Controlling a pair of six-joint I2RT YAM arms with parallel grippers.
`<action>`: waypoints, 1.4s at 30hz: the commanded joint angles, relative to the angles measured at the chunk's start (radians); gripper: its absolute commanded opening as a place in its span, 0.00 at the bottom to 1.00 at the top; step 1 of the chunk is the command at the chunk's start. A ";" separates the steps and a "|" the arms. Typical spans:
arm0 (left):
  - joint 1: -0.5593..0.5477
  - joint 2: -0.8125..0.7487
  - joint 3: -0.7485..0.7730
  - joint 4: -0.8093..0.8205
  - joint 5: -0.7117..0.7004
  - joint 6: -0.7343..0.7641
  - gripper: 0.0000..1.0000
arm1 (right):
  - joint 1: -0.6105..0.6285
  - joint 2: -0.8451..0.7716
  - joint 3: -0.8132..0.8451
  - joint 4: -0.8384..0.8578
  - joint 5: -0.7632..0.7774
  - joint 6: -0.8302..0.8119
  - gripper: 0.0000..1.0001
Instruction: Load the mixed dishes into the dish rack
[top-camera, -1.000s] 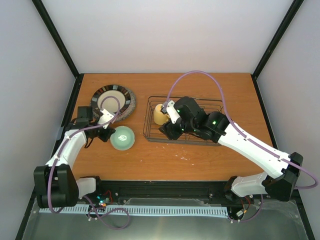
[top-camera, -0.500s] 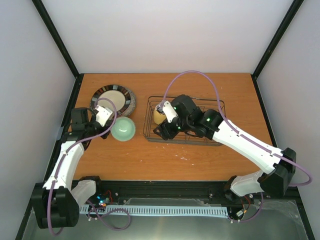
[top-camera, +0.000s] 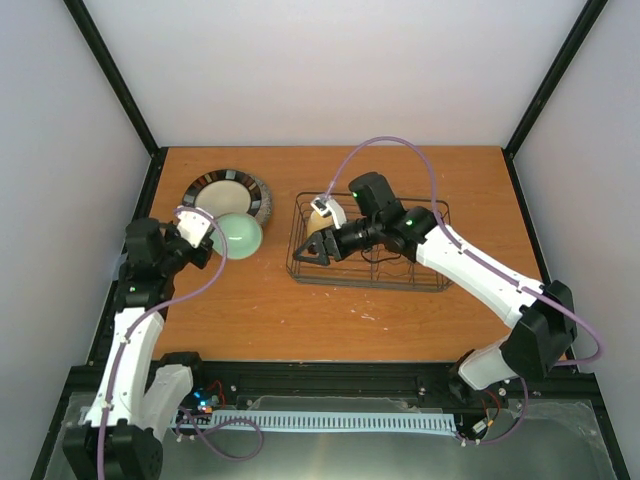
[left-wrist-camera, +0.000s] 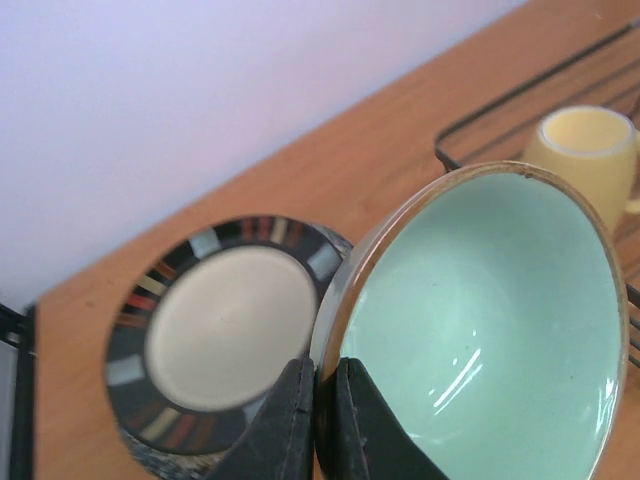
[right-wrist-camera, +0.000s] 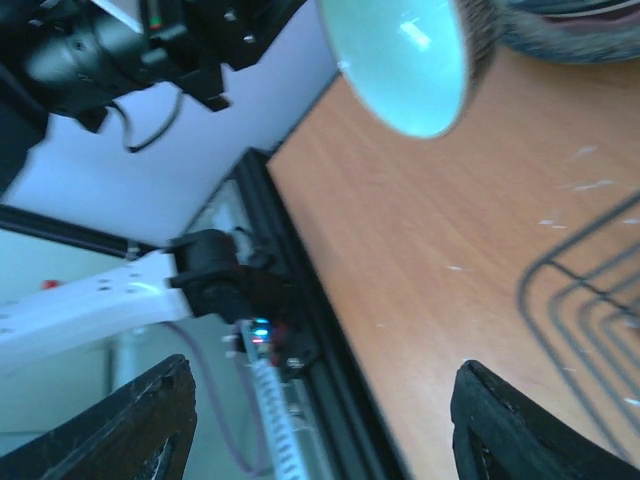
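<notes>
My left gripper (left-wrist-camera: 325, 395) is shut on the rim of the pale mint-green bowl (left-wrist-camera: 490, 320), one finger inside and one outside. The bowl (top-camera: 237, 232) is held tilted above the table, just in front of the plates. The cream plate with the dark striped rim (top-camera: 226, 193) tops a stack at the back left. A yellow mug (left-wrist-camera: 585, 150) stands in the left end of the black wire dish rack (top-camera: 420, 270). My right gripper (top-camera: 308, 251) hangs open over the rack's left edge, pointing left, with nothing between its fingers (right-wrist-camera: 130, 425).
A speckled grey rim (top-camera: 263, 207) shows under the cream plate. The black frame rail (right-wrist-camera: 300, 300) runs along the table's near edge. Bare wooden tabletop (top-camera: 330, 315) lies in front of the rack and bowl.
The left arm has lifted the bowl off the table and carried it back toward the plates. The right gripper has swung left, away from the mug, and opened wider.
</notes>
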 joint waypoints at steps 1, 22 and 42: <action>-0.012 -0.084 -0.013 0.234 -0.049 -0.037 0.01 | -0.004 0.018 0.011 0.163 -0.253 0.213 0.69; -0.413 -0.104 -0.344 1.156 -0.537 0.416 0.01 | -0.023 0.186 -0.275 1.396 -0.256 1.479 0.69; -0.783 0.128 -0.421 1.619 -0.658 0.872 0.01 | -0.050 0.321 -0.305 1.820 0.017 1.828 0.70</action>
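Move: The left hand holds the green bowl by its rim, the bowl's middle about 5 cm to its right and 2 cm lower. It goes for the open right gripper, some 19 cm right, 5 cm back and 2 cm up; the plate lies 16 cm ahead, 2 cm left, 20 cm below. From the right hand the bowl is 14 cm left, 5 cm ahead, 2 cm lower; below by 20 cm, the yellow mug sits 12 cm ahead, 2 cm right. Rising first, then swinging right about 11 cm while still climbing, the left hand carries the bowl towards the right gripper, tipping its fingers from downward to upward with some roll, grip kept. The right hand dips back slightly, then comes forward, up and left, about 5 cm each way, rolling heavily so its wide-open fingers go astride the bowl's rim without closing. ##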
